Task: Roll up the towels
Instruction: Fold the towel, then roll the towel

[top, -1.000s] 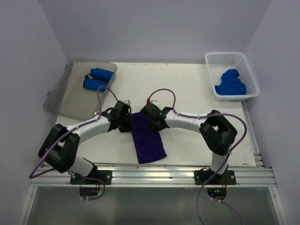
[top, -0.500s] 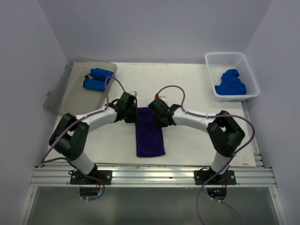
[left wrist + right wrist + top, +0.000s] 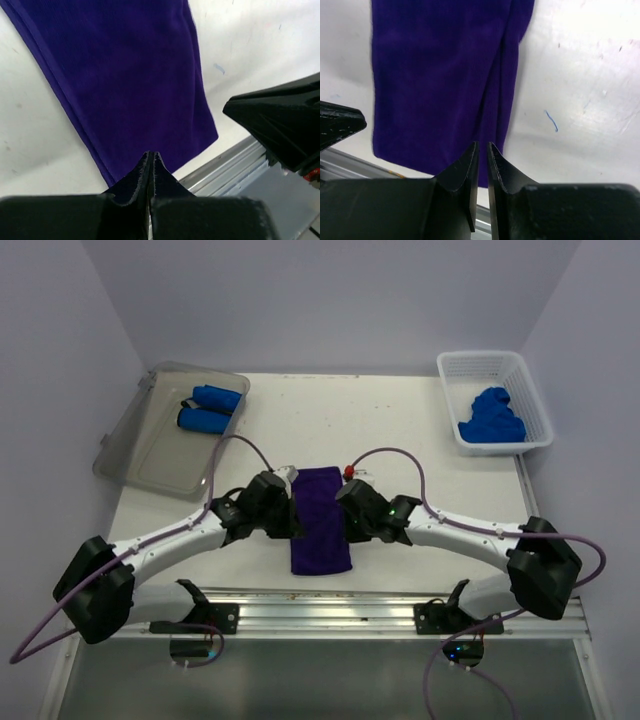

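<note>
A purple towel (image 3: 320,525), folded into a long strip, lies flat on the white table near the front edge, running front to back. My left gripper (image 3: 288,523) is at the towel's left edge. In the left wrist view it (image 3: 151,153) is shut and empty, just above the towel (image 3: 125,75). My right gripper (image 3: 350,523) is at the towel's right edge. In the right wrist view it (image 3: 482,145) is shut to a thin slit and holds nothing, over the towel's (image 3: 435,75) folded right edge.
A clear bin (image 3: 150,450) at the back left holds two rolled blue towels (image 3: 208,408). A white basket (image 3: 530,390) at the back right holds crumpled blue towels (image 3: 492,418). A metal rail (image 3: 320,605) runs along the table's front edge.
The towel went from slanted to straight and slid a little away from the front edge. Both grippers then moved from its far end back along its sides toward the front.
</note>
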{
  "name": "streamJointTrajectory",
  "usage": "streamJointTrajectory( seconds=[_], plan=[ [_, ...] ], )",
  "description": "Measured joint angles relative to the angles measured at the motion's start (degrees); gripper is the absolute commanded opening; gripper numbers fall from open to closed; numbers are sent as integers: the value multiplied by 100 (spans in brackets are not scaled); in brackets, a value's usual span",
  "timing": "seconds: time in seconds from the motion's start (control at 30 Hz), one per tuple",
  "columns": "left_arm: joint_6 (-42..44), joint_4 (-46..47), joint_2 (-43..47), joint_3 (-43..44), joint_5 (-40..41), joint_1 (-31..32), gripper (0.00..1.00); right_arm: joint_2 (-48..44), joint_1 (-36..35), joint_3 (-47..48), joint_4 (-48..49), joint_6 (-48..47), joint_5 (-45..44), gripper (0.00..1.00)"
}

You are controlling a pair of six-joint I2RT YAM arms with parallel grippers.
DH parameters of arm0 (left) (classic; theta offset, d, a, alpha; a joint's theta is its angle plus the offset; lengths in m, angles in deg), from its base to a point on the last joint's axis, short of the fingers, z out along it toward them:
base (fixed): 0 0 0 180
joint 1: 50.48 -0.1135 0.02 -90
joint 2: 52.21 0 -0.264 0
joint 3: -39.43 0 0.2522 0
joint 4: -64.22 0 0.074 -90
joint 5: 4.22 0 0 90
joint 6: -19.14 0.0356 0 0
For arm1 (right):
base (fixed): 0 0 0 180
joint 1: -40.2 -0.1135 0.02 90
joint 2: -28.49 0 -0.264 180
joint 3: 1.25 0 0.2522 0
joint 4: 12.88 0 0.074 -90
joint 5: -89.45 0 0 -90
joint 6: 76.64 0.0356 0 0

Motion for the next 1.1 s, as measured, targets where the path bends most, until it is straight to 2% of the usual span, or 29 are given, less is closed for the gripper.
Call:
streamJointTrajectory(
  seconds=[0.3, 0.53, 0.63, 0.67, 0.7, 0.73, 0.77, 0.8, 0.83, 1.0, 1.1],
  plan=[
    [-404, 385, 114, -1320, -326, 369, 0, 238, -232, -669, 271, 289, 343, 15],
    [-468, 579, -9, -1397, -332, 369, 0, 407, -240, -872, 385, 391, 337, 15],
    [-463, 439, 136, -1364, -236, 374, 11, 262, -280, -898, 358, 417, 328, 16],
    [-474, 354, 254, -1357, -173, 374, 22, 149, -286, -927, 352, 444, 328, 17],
    [-481, 275, 404, -1357, -129, 374, 27, 11, -293, -957, 345, 476, 326, 18],
    [-522, 195, 577, -1357, -92, 374, 28, -153, -315, -992, 352, 509, 328, 24],
    [-570, 136, 765, -1357, -57, 374, 38, -328, -330, -1036, 365, 542, 332, 29],
    [-621, 116, 955, -1377, -42, 374, 42, -501, -348, -1084, 385, 586, 339, 38],
    [-660, 109, 1123, -1414, -39, 374, 48, -660, -367, -1134, 413, 636, 341, 41],
    [-992, 302, 1624, -1993, -142, 398, 51, -960, -546, -1360, 595, 726, 398, 44],
    [-1211, 494, 1569, -2365, -317, 437, 46, -815, -601, -1412, 658, 769, 494, 43]
  ],
)
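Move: The left gripper's mark is the towel's near-left corner, about 9 cm back from it, 2 cm to its left and 7 cm below. The right gripper's mark, the near-right corner, lies about 7 cm straight back and 6 cm down. The folded towel's middle is some 3 cm ahead of the left gripper and 5 cm to its right; the table's front edge runs about 13 cm behind that gripper, straight back. Bring both grippers back and down about 7 cm towards the towel's near end, pause low, then lift each some 4 cm while spreading the fingers to around half open. Carry on back, the left gripper sinking again and edging left until its parted fingers straddle the near-left corner; leave the right one hovering over the near-right corner after a slight dip. Tip both wrists a little further down. ##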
